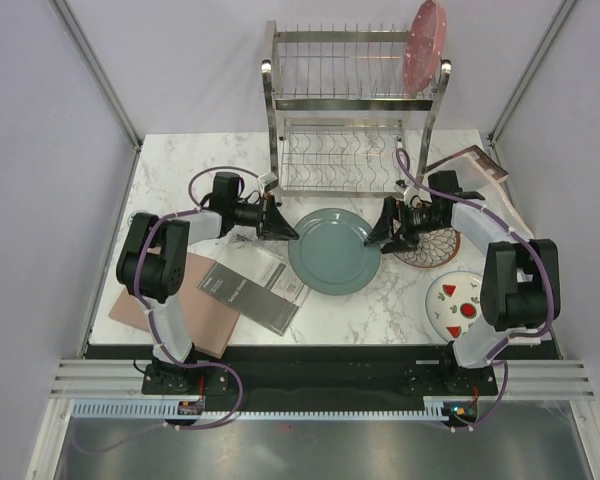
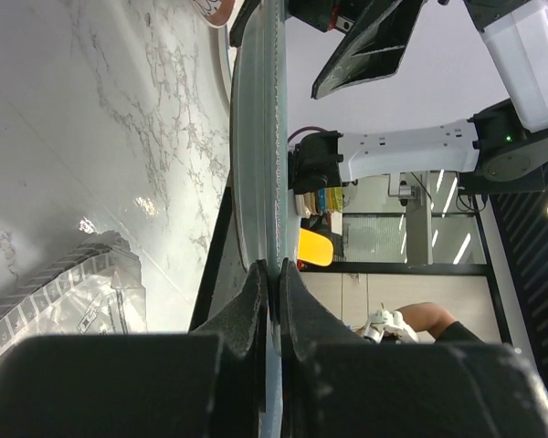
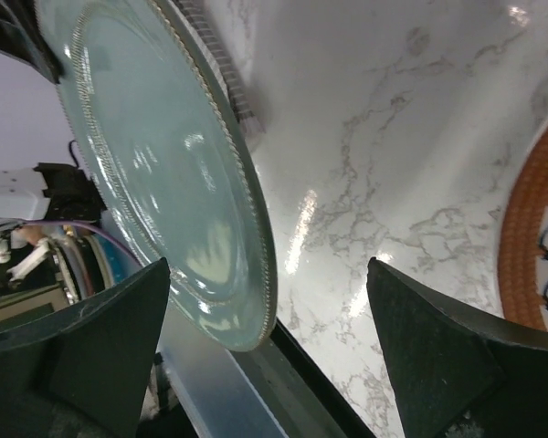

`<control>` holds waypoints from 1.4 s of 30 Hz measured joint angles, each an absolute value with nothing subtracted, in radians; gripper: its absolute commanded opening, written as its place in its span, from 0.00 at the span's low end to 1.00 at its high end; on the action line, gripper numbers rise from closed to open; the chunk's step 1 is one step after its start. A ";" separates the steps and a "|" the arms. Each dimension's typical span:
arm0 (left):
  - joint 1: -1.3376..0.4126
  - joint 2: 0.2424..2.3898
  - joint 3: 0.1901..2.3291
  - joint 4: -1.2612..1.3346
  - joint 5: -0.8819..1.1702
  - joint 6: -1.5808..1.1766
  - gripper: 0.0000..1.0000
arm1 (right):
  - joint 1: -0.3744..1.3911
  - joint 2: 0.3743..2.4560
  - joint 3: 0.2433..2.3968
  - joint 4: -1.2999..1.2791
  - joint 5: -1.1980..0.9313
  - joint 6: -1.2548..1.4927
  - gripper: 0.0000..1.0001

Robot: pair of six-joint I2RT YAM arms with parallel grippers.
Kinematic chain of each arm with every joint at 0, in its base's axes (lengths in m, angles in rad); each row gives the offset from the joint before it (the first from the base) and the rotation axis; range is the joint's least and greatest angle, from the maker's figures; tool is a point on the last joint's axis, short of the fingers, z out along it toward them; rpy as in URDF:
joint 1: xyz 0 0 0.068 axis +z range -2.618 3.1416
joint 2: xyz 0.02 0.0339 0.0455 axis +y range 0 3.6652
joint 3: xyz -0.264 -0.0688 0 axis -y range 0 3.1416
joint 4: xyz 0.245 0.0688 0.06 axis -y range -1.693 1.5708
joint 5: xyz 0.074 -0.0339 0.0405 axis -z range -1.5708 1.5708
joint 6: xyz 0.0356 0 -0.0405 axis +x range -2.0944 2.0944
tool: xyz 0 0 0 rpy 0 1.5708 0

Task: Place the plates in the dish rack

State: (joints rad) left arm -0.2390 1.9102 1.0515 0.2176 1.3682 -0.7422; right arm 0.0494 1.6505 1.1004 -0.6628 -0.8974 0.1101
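The grey-green plate (image 1: 332,250) is in the middle of the table, and my left gripper (image 1: 283,230) is shut on its left rim. The left wrist view shows this plate (image 2: 256,137) edge-on, pinched between the fingertips of the left gripper (image 2: 274,274). My right gripper (image 1: 380,235) stands open at the plate's right rim. In the right wrist view the plate (image 3: 155,164) has its rim between the wide fingers (image 3: 100,338) and touches neither. The pink plate (image 1: 425,45) stands upright in the dish rack's (image 1: 355,130) top tier. The brown-rimmed plate (image 1: 435,248) and the strawberry plate (image 1: 458,303) lie at the right.
A brown board (image 1: 175,305) and a dark booklet (image 1: 250,290) lie at the front left, close to the left arm. Another flat packet (image 1: 480,160) lies at the back right beside the rack. The brown-rimmed plate (image 3: 530,237) sits under my right gripper.
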 measured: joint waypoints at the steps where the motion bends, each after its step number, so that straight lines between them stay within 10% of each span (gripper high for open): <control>1: -0.239 1.910 1.052 0.216 1.369 -0.742 0.02 | 0.049 1.662 1.100 -0.652 -0.919 0.120 0.95; 10: -0.239 1.910 1.066 0.216 1.368 -0.742 0.02 | 0.051 1.739 1.102 -0.588 -1.023 0.183 0.81; 16: -0.239 1.913 1.074 0.216 1.369 -0.743 0.02 | 0.064 1.769 1.104 -0.516 -1.100 0.255 0.54; 36: -0.231 2.022 1.102 0.341 1.418 -0.800 0.02 | 0.089 1.760 1.069 -0.440 -1.122 0.322 0.37; 42: -0.231 2.022 1.102 0.398 1.425 -0.840 0.04 | 0.096 1.752 1.069 -0.438 -1.100 0.317 0.05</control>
State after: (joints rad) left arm -0.2306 2.0224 1.1019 0.3981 1.4246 -0.8402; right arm 0.0963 1.7515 1.0687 -0.4381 -1.1000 0.3168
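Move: The teal plate hangs in the air, its left rim already pinched in my left hand; its middle lies about 8 cm to the right of that hand, 3 cm back and roughly level. From my open right hand the plate's middle is some 11 cm left and 1 cm back. The orange-rimmed plate lies about 12 cm right of this hand, 2 cm ahead and 8 cm below. The booklet is 10 cm left, 11 cm back and 11 cm below my left hand. I bring my right hand about 4 cm left onto the plate's free right rim, tipping its fingers up some 15 degrees towards level, and close them from wide open until they pinch that rim. On the way this hand bobs up and forward a little, then comes back. My left hand keeps its pinch and eases the plate about 2 cm forward, ending slightly lower. ##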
